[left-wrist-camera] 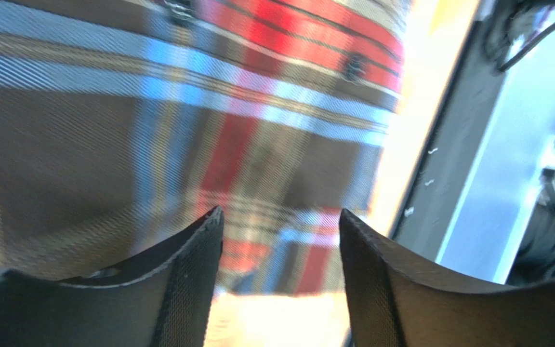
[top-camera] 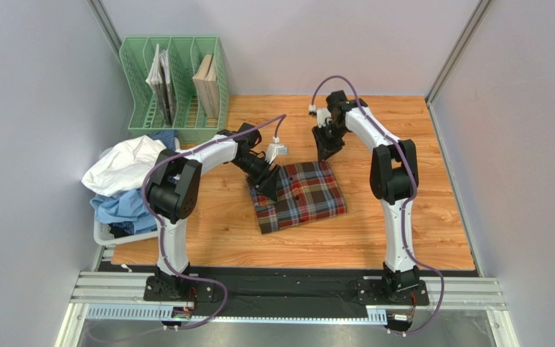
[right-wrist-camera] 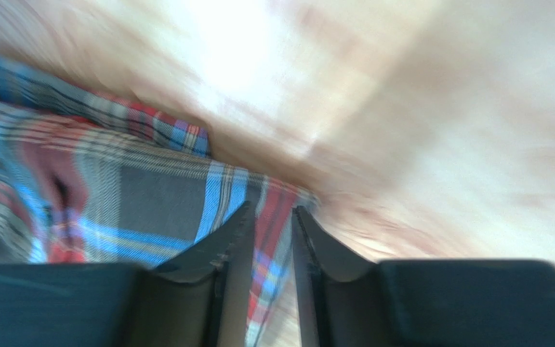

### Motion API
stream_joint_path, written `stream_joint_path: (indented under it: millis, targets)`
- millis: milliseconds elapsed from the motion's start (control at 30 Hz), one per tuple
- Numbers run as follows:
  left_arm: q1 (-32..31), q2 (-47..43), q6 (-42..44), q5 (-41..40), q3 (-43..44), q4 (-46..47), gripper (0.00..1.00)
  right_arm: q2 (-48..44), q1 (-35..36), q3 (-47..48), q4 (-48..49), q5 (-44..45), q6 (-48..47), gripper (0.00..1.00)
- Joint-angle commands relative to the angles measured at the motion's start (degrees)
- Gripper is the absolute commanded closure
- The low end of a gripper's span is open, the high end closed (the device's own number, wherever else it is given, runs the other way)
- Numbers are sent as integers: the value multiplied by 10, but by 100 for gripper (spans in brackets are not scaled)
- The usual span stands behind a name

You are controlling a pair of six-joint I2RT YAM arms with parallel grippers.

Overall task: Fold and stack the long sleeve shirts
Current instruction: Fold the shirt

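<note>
The tartan shirt (top-camera: 302, 195) lies folded into a rectangle in the middle of the wooden table. My left gripper (top-camera: 269, 189) is over its left far corner, open and empty; in the left wrist view (left-wrist-camera: 280, 213) the plaid cloth (left-wrist-camera: 186, 108) lies close under the spread fingers. My right gripper (top-camera: 326, 150) hangs just above the shirt's far right corner. In the blurred right wrist view (right-wrist-camera: 269, 211) the jaws stand a narrow gap apart, with the shirt corner (right-wrist-camera: 135, 195) and the table seen through the gap. A white shirt (top-camera: 125, 163) and a light blue shirt (top-camera: 117, 206) lie heaped at the left.
A green file rack (top-camera: 175, 87) holding books stands at the far left of the table. The shirt heap sits in a white tray (top-camera: 103, 235) on the table's left edge. Grey walls close in both sides. A black strip and metal rail (left-wrist-camera: 490, 181) run along the near edge.
</note>
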Motion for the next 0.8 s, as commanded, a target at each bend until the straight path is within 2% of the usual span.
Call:
stream_joint_path:
  millis: [0,33,67,100,200,233,367,433,533,567,633,667,767]
  targets:
    - [36,-169,-117,46,-80,119,32,-84,2,75,-14,21,-19,63]
    - [51,-188,-148,40,-92,173,28,-109,11,59,-12,11,-13,57]
    - [65,-203,-169,22,-96,184,15,-133,20,28,-4,5,-8,47]
    - [81,-224,-170,5,-93,187,11,-178,33,-36,23,12,-2,35]
    - [101,-263,-173,-54,-89,195,7,-216,105,-135,67,53,14,19]
    - [105,-274,-178,-75,-92,201,1,-211,137,-142,68,59,29,18]
    - [126,-321,-177,-127,-86,176,1,-149,195,-134,37,78,37,16]
    - [145,-343,-178,-136,-81,152,1,-127,226,-155,40,69,11,15]
    - [196,-374,-226,-92,-113,167,1,-117,269,-206,41,62,-36,15]
    - [222,-378,-239,-57,-123,175,1,-119,278,-225,40,59,-85,15]
    - [233,-375,-241,-37,-136,172,1,-144,292,-273,37,52,-140,15]
    - [233,-370,-236,-30,-136,163,1,-157,294,-324,33,55,-213,15]
    - [217,-355,-255,-24,-159,162,1,-241,282,-429,13,76,-346,15]
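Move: The folded shirt's middle lies about 11 cm back from the right hand, 6 cm to its left and some 3 cm lower; this hand's nearly shut fingers are at the shirt's far right corner. From the left hand, hovering low over the shirt's left part, the middle is roughly 2 cm ahead, 5 cm right and 4 cm below. The laundry basket stands about 33 cm to that hand's left, level with it, and the green rack about 27 cm ahead and 25 cm left. Letting go of the shirt's far right corner, the right fingers open wide and lift about 10 cm, then the hand swings back and left some 20 cm and down onto the shirt's near left part, turning about 40 degrees counter-clockwise and resting spread fingertips on the cloth. The left hand clears off upward about 16 cm, left and somewhat forward towards the rack, opening fully and turning counter-clockwise too. ##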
